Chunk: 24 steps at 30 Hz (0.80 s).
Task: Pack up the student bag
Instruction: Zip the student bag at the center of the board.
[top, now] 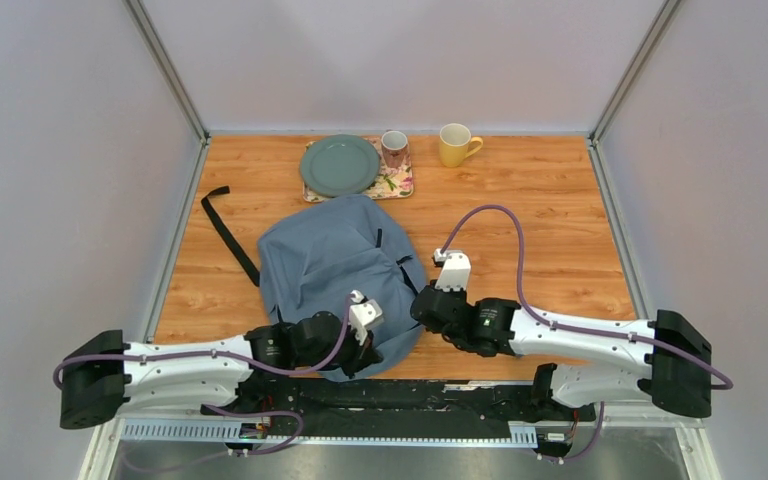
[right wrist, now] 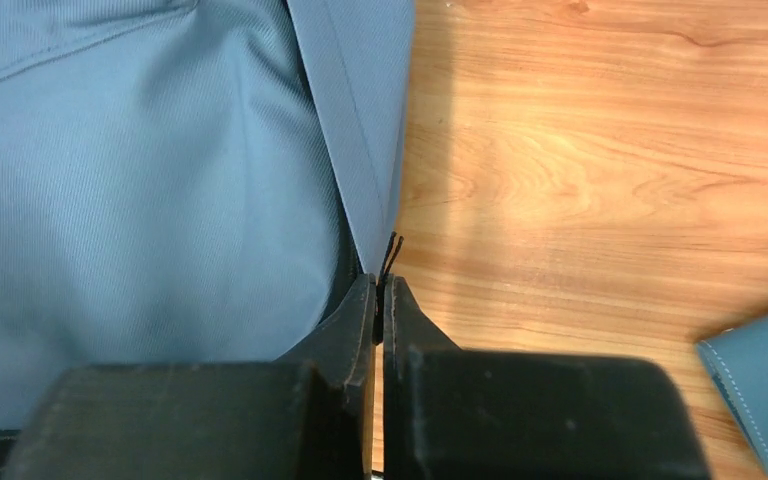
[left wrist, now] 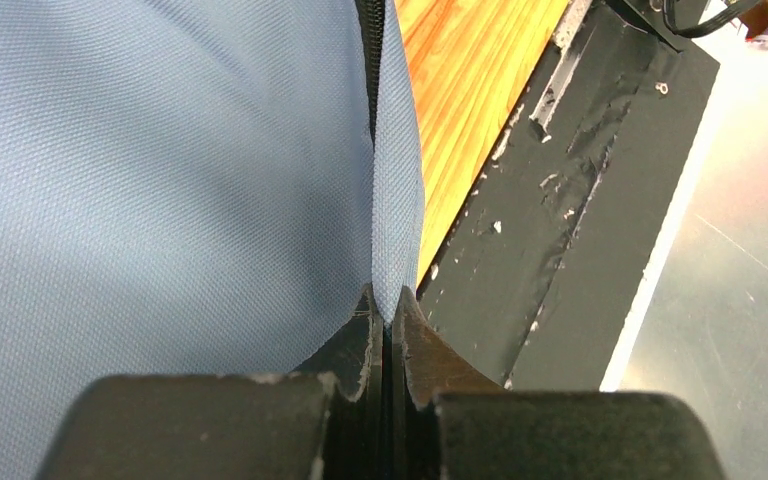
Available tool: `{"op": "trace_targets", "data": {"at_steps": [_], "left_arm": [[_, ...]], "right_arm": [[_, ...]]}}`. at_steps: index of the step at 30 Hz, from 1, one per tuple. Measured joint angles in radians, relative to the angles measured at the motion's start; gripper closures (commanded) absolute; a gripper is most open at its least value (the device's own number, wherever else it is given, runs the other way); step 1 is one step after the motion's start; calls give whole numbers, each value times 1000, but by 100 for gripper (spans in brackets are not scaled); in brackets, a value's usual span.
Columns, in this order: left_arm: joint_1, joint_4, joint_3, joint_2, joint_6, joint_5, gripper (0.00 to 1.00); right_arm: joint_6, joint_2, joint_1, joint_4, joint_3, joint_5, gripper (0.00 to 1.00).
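Note:
The student bag (top: pixel 335 262), grey-blue fabric, lies flat in the middle of the wooden table. My left gripper (top: pixel 362 352) is at its near edge. In the left wrist view this gripper (left wrist: pixel 387 305) is shut, pinching a fold of the bag's fabric (left wrist: pixel 397 210) beside the black zipper (left wrist: pixel 370 60). My right gripper (top: pixel 423 300) is at the bag's right edge. In the right wrist view it (right wrist: pixel 380 285) is shut on a thin black cord (right wrist: pixel 392 250) that sticks out at the bag's (right wrist: pixel 160 220) seam.
At the back stand a green plate (top: pixel 340 165) and a patterned mug (top: pixel 394 148) on a floral tray (top: pixel 398 184), with a yellow mug (top: pixel 455 144) to the right. A black strap (top: pixel 226 232) trails left. A teal stitched corner (right wrist: pixel 760 385) lies near my right gripper.

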Motion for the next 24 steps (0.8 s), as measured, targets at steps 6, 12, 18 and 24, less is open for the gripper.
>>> {"op": "trace_targets", "data": {"at_steps": [6,12,18,24], "left_arm": [[-2,-59,-52,-147,-9,-13,100],[-3,-157,-48,-211,-23,-47,54],[-6,-241,14,-205,-29,-85,31],[-6,-194,152,-101,11,-99,30]], "right_arm": [[39,-22,-18,25,-7,-2,100],[5,-32,-22,64,-7,-39,100],[-42,-40,5,81,-6,-41,100],[-72,-39,52,89,10,-48,100]]}}
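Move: The left hand already pinches the near lip of the student bag; the bag's middle lies about 17 cm ahead of that hand, 8 cm to its left and slightly lower. The right hand already grips the black zip cord at the bag's right flank. From it the near lip is some 12 cm back, 11 cm left and 3 cm lower, the bag's middle 5 cm ahead and 20 cm left, and the wallet 9 cm back, 15 cm right and 9 cm lower. The left fingers still pinch the bag's near lip while that hand shifts about 3 cm left; late in that shift they open wide and let go, then the hand rises over 5 cm, coming back right and slightly forward. The right hand keeps its grip on the zip cord and, after a tiny forward shift, draws it about 3 cm left, rising 2 cm, then easing back and turning slightly counter-clockwise. ##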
